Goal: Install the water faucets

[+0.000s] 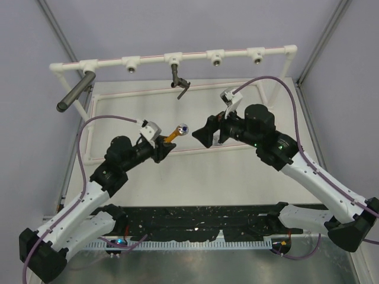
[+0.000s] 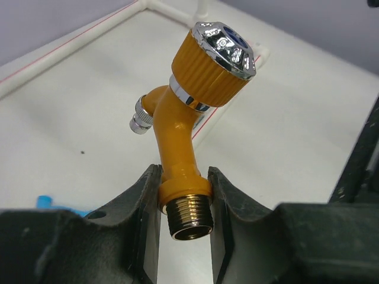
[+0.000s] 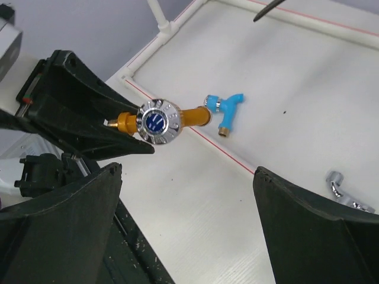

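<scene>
My left gripper point(image 2: 183, 177) is shut on the orange-gold faucet point(image 2: 180, 130), its jaws pinching the collar just above the threaded metal end. The faucet's chrome knob points away towards my right gripper point(image 1: 204, 135). In the top view the orange-gold faucet point(image 1: 173, 135) hangs in the air over the table's middle. My right gripper point(image 3: 188, 177) is wide open with nothing between its fingers, a short way in front of the knob. The bright blue faucet point(image 3: 225, 107) and the silver-grey faucet point(image 3: 339, 184) lie on the white table.
A white pipe rail point(image 1: 195, 54) with several round sockets runs across the back. A dark tap point(image 1: 179, 81) hangs from its middle socket. A long dark grey cylinder point(image 1: 76, 92) sticks out at its left end. White pipe point(image 1: 89, 127) frames the table.
</scene>
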Controlling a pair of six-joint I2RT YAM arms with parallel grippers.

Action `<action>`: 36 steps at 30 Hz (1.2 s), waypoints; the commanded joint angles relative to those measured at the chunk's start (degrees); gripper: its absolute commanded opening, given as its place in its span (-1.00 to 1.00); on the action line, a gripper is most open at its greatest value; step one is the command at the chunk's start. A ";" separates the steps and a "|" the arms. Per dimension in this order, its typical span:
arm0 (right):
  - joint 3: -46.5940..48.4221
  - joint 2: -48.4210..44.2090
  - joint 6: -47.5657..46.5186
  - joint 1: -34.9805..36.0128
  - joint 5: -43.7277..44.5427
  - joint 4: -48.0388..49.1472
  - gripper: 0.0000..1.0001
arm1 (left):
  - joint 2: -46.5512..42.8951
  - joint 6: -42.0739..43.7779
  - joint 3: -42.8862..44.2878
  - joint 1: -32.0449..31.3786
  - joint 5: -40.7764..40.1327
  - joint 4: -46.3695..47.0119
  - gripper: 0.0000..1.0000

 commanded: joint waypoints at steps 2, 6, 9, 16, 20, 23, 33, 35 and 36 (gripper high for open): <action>2.25 -4.65 -13.37 -0.10 -3.29 -3.34 0.91 | -3.51 -24.32 -3.50 8.82 22.34 11.94 -1.00; 4.27 -4.04 -20.86 -0.36 -16.55 -4.67 0.95 | -4.48 -34.17 -5.08 11.91 31.75 19.75 -1.00; 4.27 -5.53 -24.37 -0.36 -23.51 -2.56 0.96 | -5.45 -41.55 -5.44 11.91 36.77 27.92 -1.00; 8.13 -6.68 -31.23 -0.36 -24.66 -7.65 0.96 | -8.35 -48.34 -3.60 11.91 40.73 31.82 -1.00; 10.33 -5.80 -31.07 -0.36 -24.92 -9.06 1.00 | -8.88 -49.13 -2.63 11.91 41.70 31.29 -1.00; 11.04 -5.54 -30.71 -0.36 -26.15 -9.07 0.90 | -8.70 -49.66 -2.28 11.91 41.79 31.46 -1.00; 14.29 0.34 -29.21 -0.36 -18.44 -13.97 0.90 | -5.28 -49.92 -1.13 11.91 42.23 34.01 -1.00; 16.83 3.42 -29.30 -0.36 -14.49 -17.31 0.91 | -4.05 -50.10 -0.17 11.91 42.32 34.54 -1.00; 17.02 4.56 -26.78 -0.36 -12.29 -17.41 0.91 | -3.26 -50.10 0.18 11.91 42.58 34.89 -1.00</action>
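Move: The left hand holds the orange faucet by its threaded inlet, and the open right gripper waits about 14 cm to that hand's right, 1 cm ahead and some 6 cm higher. From the right hand the orange faucet's middle lies about 10 cm left, 2 cm ahead and 5 cm below. On the board the silver faucet lies about 17 cm ahead of the right hand, 4 cm right and 22 cm down; the blue faucet is 16 cm ahead of the left hand, 4 cm left and 17 cm below. The left hand keeps its pinch on the orange faucet's inlet and carries it back about 11 cm and up nearly 10 cm, rolling its left side down and swinging clockwise some 30 degrees, until its fingers point right and slightly up towards the right gripper. The right hand, fingers still wide open, also draws back and rises, about 7 cm each way, while turning roughly 30 degrees counter-clockwise to face left towards the faucet, then eases a couple of centimetres forward and slightly down. ##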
